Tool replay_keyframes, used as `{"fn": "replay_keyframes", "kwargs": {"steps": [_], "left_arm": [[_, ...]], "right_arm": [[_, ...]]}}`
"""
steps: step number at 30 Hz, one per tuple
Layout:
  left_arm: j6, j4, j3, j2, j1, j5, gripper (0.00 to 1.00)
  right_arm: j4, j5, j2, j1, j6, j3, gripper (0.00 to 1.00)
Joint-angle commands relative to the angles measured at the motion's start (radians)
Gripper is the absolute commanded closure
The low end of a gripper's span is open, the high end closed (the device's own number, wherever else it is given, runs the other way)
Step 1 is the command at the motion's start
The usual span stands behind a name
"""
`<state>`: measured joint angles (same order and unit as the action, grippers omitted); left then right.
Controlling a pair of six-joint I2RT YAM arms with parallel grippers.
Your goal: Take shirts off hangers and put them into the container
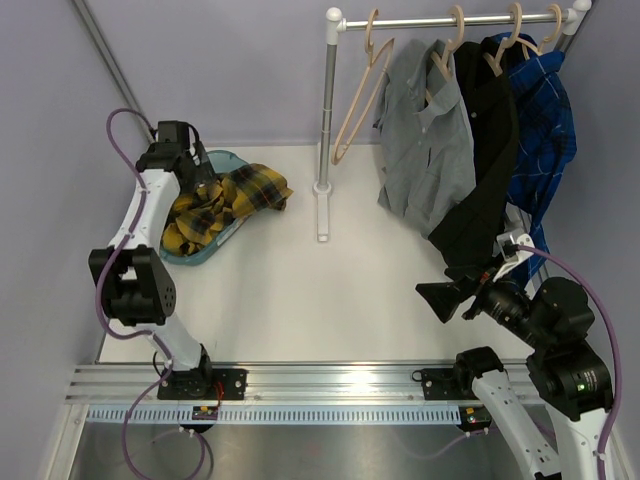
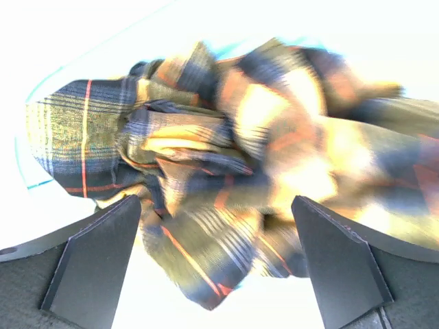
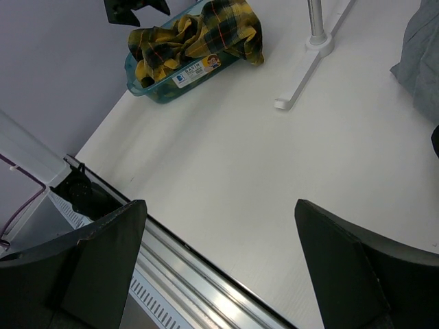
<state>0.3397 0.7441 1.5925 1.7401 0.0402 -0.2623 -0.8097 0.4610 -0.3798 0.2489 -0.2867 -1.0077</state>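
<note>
The yellow-and-black plaid shirt lies bunched in the teal container, one part draped over its right rim. My left gripper hangs just above it, open. In the left wrist view its fingers stand wide apart with the plaid shirt loose below them. The grey shirt, the black shirt and the blue plaid shirt hang on beige hangers. One empty hanger hangs at the left of the rail. My right gripper is open and empty, below the black shirt's hem.
The white-and-metal rail stand has its pole and foot at mid-table, just right of the container. The right wrist view shows the container, the stand's foot and the table's near metal edge.
</note>
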Motion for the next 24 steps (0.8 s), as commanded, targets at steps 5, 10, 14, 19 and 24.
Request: {"fn": "replay_keyframes", "kwargs": {"steps": [5,10,14,19,24], "left_arm": [[-0.019,-0.003,0.061,-0.102,-0.247,-0.074,0.01],[-0.025,-0.002,0.153,0.002,-0.399,-0.169,0.01],[-0.039,-0.003,0.233,0.14,-0.477,-0.262,0.01],[-0.045,-0.005,0.31,0.257,-0.505,-0.385,0.01],[-0.061,-0.009,0.363,0.335,-0.534,-0.448,0.01]], "right_arm": [[0.009,-0.007,0.012,0.007,0.008,0.007,0.01],[0.001,-0.01,0.016,0.007,0.006,0.009,0.01],[-0.017,-0.022,0.021,0.007,0.009,0.001,0.01],[-0.037,-0.031,0.024,0.007,0.009,-0.006,0.01],[-0.051,-0.039,0.025,0.007,0.012,-0.005,0.01]]}}
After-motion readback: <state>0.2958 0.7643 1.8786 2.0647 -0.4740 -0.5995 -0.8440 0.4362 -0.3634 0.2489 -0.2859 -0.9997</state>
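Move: The shirt tail draped over the container's right rim lies about 16 cm to the right of my left hand, 5 cm ahead and roughly 11 cm below. The bunched plaid shirt in the container is almost under this hand, some 2 cm ahead, 1 cm left and 13 cm down; the rack foot stands about 28 cm right, 5 cm ahead and 18 cm lower. From my right hand, the tail is about 36 cm ahead, 38 cm left and 25 cm down. With its fingers wide open and empty, my left hand rises about 6 cm over the piled shirt while sweeping some 20 cm to the right. It then sinks towards the overhanging tail, ending slightly lower than it began and edging a little forward. The wrist swings clockwise about 20 degrees, its left side tipping up; the fingers end spread above the tail, not yet closing. ##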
